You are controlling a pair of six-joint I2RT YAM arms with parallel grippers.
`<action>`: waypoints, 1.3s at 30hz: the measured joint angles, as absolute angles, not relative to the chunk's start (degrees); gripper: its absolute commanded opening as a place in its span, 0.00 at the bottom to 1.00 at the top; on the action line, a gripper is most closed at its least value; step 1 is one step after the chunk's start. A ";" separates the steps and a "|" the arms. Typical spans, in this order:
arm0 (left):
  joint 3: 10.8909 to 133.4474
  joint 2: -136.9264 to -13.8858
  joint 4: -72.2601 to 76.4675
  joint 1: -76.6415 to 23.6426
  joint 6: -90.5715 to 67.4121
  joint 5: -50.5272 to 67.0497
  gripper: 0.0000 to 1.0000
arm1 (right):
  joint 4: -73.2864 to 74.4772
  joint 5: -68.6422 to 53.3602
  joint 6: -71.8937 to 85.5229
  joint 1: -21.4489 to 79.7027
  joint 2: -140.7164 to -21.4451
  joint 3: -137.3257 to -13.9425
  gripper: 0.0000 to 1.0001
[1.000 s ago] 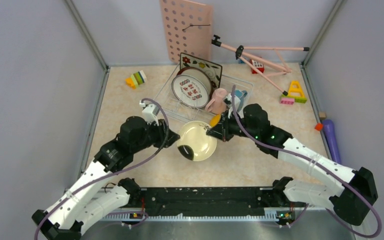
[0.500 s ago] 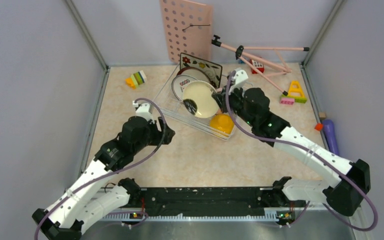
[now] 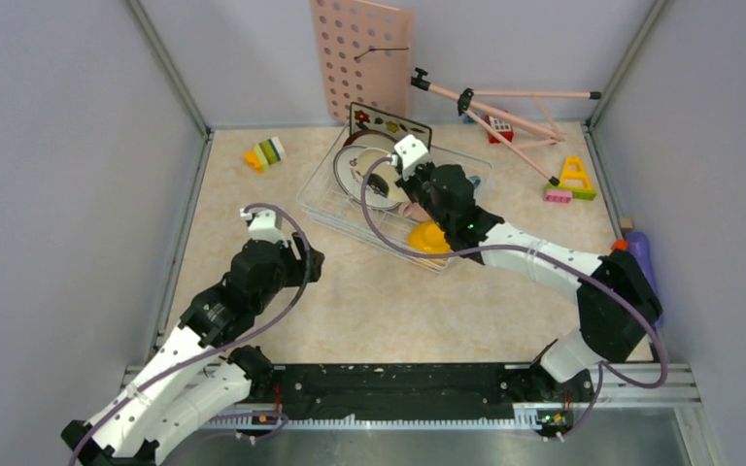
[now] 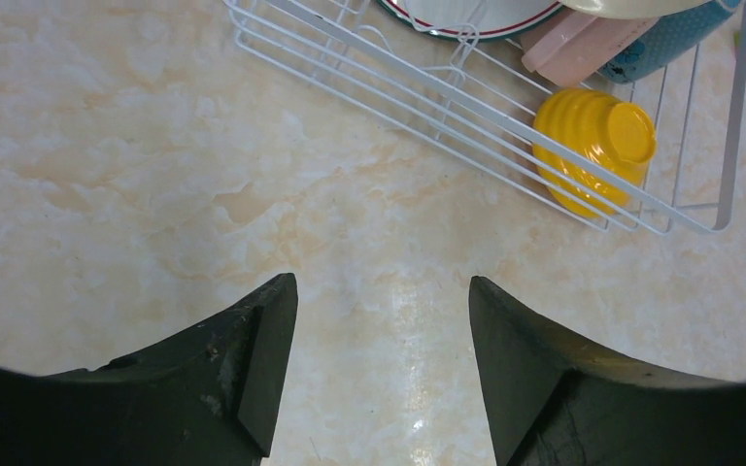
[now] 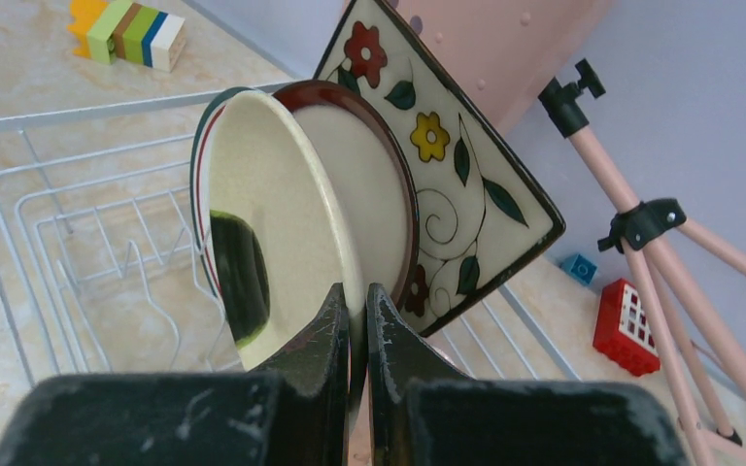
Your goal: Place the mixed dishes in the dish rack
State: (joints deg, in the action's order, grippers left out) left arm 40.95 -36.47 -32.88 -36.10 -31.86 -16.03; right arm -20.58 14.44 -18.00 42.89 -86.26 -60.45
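The dish rack [image 3: 322, 189] lies at the back centre of the table. My right gripper [image 5: 357, 296] is shut on the rim of the cream plate with a black blotch [image 5: 272, 223], which is still in the air over the rack beside a dark-red-rimmed plate [image 5: 369, 184] and a square flowered plate [image 5: 447, 165]. An orange-yellow bowl [image 4: 593, 146] lies in the rack's near corner, next to a pink cup [image 4: 568, 53] and a blue cup [image 4: 670, 39]. My left gripper [image 4: 381, 291] hangs open over bare table, short of the rack [image 4: 427, 97], with nothing between its fingers.
A pink pegboard [image 3: 359, 58] leans on the back wall, with a pink tripod [image 3: 505, 102] lying to its right. Toy blocks [image 3: 265, 152] sit at the back left, more blocks [image 3: 571, 180] at the right. A purple object [image 3: 641, 262] lies by the right wall.
My right arm carried the cream plate from over the table to above the rack and holds it beside the other plates. My left gripper let go, opened and drew back to the left.
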 measured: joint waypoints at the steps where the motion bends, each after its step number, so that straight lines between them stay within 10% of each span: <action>1: 40.69 -36.45 -32.47 -36.10 -32.01 -16.53 0.70 | -22.04 14.09 -19.00 42.89 -86.98 -60.45 0.00; 26: 35.83 -32.80 -28.23 -36.10 -34.85 -23.68 0.66 | -36.49 8.67 -27.22 43.51 -102.32 -62.35 0.01; 32: 35.77 -33.52 -27.99 -36.10 -34.83 -23.66 0.66 | -38.30 9.13 -25.96 44.01 -104.79 -62.35 0.57; 39: 34.76 -33.65 -26.61 -36.10 -34.83 -22.55 0.70 | -34.70 9.34 -23.31 44.21 -104.25 -63.20 0.68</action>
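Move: The right hand holds the cream plate above the dish rack; the slot it is bound for lies about 10 cm to its left, 4 cm ahead and 12 cm below. The white plate stands some 4 cm beyond that slot. The pink mug is about 3 cm ahead of the hand, level sideways, 15 cm down; the yellow bowl 6 cm back, 4 cm right, 20 cm down. From the left hand the slot is roughly 16 cm ahead, 13 cm right, 4 cm lower. With the cream plate still pinched by its rim, the right hand first carries it left and forward at nearly the same height until it is over the free slot on the near side of the white plate, then lowers it some 8 cm between the rack's wires while still drifting left, about 6 cm sideways in all. Once down, the fingers open wide and let go of the rim, staying around it as the hand stops with its attitude almost unchanged. ##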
